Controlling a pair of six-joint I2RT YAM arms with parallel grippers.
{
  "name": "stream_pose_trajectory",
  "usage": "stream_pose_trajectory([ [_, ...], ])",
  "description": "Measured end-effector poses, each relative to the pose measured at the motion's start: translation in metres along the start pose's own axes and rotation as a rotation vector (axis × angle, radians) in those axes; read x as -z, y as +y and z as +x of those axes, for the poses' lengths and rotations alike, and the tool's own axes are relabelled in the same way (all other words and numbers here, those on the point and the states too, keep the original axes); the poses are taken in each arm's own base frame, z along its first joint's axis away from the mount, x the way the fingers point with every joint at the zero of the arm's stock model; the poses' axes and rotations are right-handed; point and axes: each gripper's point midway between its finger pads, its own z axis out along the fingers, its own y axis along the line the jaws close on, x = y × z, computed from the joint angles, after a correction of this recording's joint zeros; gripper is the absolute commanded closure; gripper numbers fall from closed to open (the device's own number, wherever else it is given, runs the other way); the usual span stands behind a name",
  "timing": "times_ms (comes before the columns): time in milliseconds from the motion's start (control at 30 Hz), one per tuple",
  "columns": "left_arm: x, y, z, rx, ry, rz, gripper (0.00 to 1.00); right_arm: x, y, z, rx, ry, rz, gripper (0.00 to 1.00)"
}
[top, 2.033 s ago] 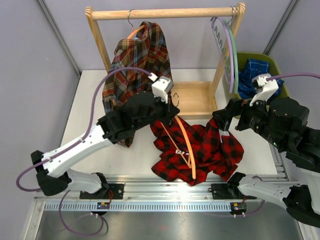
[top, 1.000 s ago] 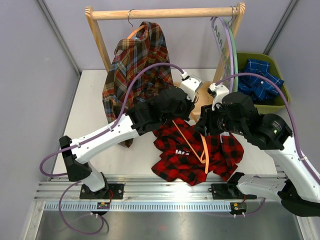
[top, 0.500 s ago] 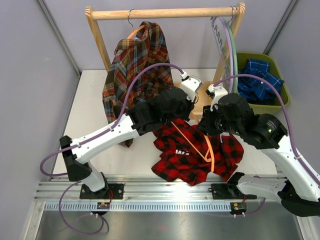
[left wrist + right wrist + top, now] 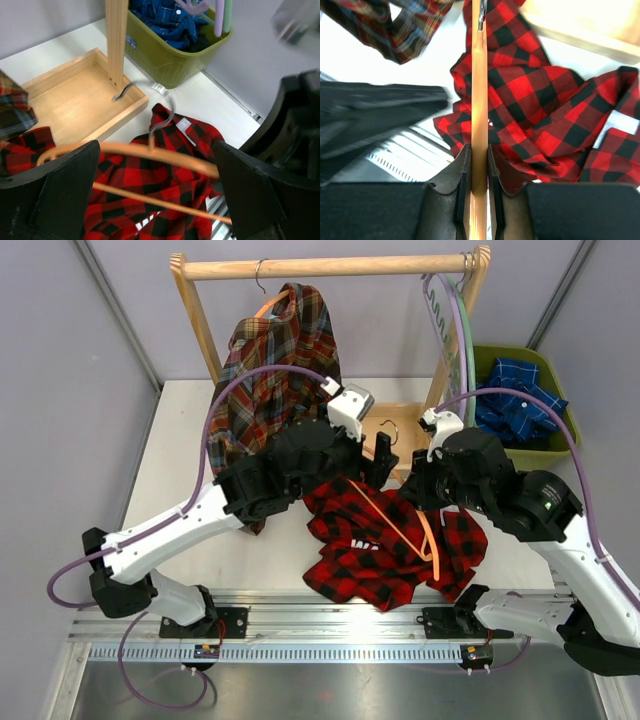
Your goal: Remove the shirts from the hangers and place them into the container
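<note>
The red-and-black shirt [image 4: 385, 555] [image 4: 167, 182] [image 4: 545, 95] lies crumpled on the table in front of the rack. An orange hanger [image 4: 395, 525] [image 4: 150, 152] [image 4: 479, 90] hangs just above it, with my right gripper [image 4: 425, 505] [image 4: 479, 162] shut on one of its arms. My left gripper [image 4: 373, 465] [image 4: 156, 167] is open, its fingers standing either side of the hanger without touching it. The tartan shirt [image 4: 275, 370] hangs on the rail from another orange hanger. The olive-green container [image 4: 563, 445] [image 4: 167, 65] stands at the right with a blue shirt [image 4: 515, 400] in it.
A wooden rack, with its rail [image 4: 330, 267] on top and a shallow tray [image 4: 395, 445] [image 4: 75, 102] at its foot, stands behind the shirt. Lilac and green hangers [image 4: 458, 340] [image 4: 222, 15] hang at the rail's right end, beside the container.
My left gripper has opened, let go of the orange hanger and drawn back to the left. The right gripper closed on the hanger's arm and now holds it alone.
</note>
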Motion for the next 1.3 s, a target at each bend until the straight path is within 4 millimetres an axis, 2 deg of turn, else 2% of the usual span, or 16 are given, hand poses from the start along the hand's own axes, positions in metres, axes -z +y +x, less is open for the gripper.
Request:
stream_pose_trajectory([
  [133,0.027,0.012,0.0,0.003,-0.023,-0.03,0.01,0.01,-0.006,-0.009,-0.004,-0.049,0.026,1.0],
  [200,0.047,0.018,0.0,0.008,-0.044,-0.042,0.01,0.017,-0.008,-0.016,-0.005,-0.082,0.035,1.0],
  [300,0.087,0.03,-0.003,0.033,-0.096,-0.053,0.01,0.025,-0.008,-0.03,-0.002,-0.127,0.042,1.0],
  [400,0.125,0.044,-0.006,0.079,-0.151,-0.062,0.01,0.025,-0.007,-0.043,0.01,-0.152,0.06,1.0],
  [533,0.153,0.06,-0.002,0.132,-0.188,-0.089,0.01,0.014,-0.006,-0.069,0.034,-0.173,0.112,1.0],
  [700,0.154,0.069,0.027,0.14,-0.132,-0.12,0.01,-0.005,-0.012,-0.109,0.062,-0.223,0.235,1.0],
  [867,0.152,0.075,0.052,0.133,-0.07,-0.14,0.01,-0.009,-0.017,-0.153,0.077,-0.305,0.345,1.0],
  [1100,0.168,0.081,0.053,0.161,-0.093,-0.131,0.01,-0.005,-0.018,-0.199,0.094,-0.402,0.439,1.0],
  [1300,0.173,0.083,0.055,0.173,-0.104,-0.126,0.01,-0.01,-0.025,-0.223,0.105,-0.441,0.496,1.0],
])
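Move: My right hand still grips the bare orange hanger; the right end of the wooden rail lies about 26 cm ahead of it, 5 cm right and 24 cm higher. The purple and green hangers hang there, their middles some 25 cm ahead, 7 cm right and 8 cm up. The red checked shirt lies on the table about 28 cm below, 2 cm back, straight in line sideways. From my open left hand that rail end is roughly 21 cm ahead, 15 cm right and 18 cm up. I keep the hanger pinched in my right hand and lift it off towards the rail's right end, rising a little first, then going forward and up together, about 16 cm each, while the fingers tip upward and swing clockwise. My left hand, fingers staying wide open, backs away from the hanger, 18 cm left and some 7 cm back, dipping about 5 cm midway. ##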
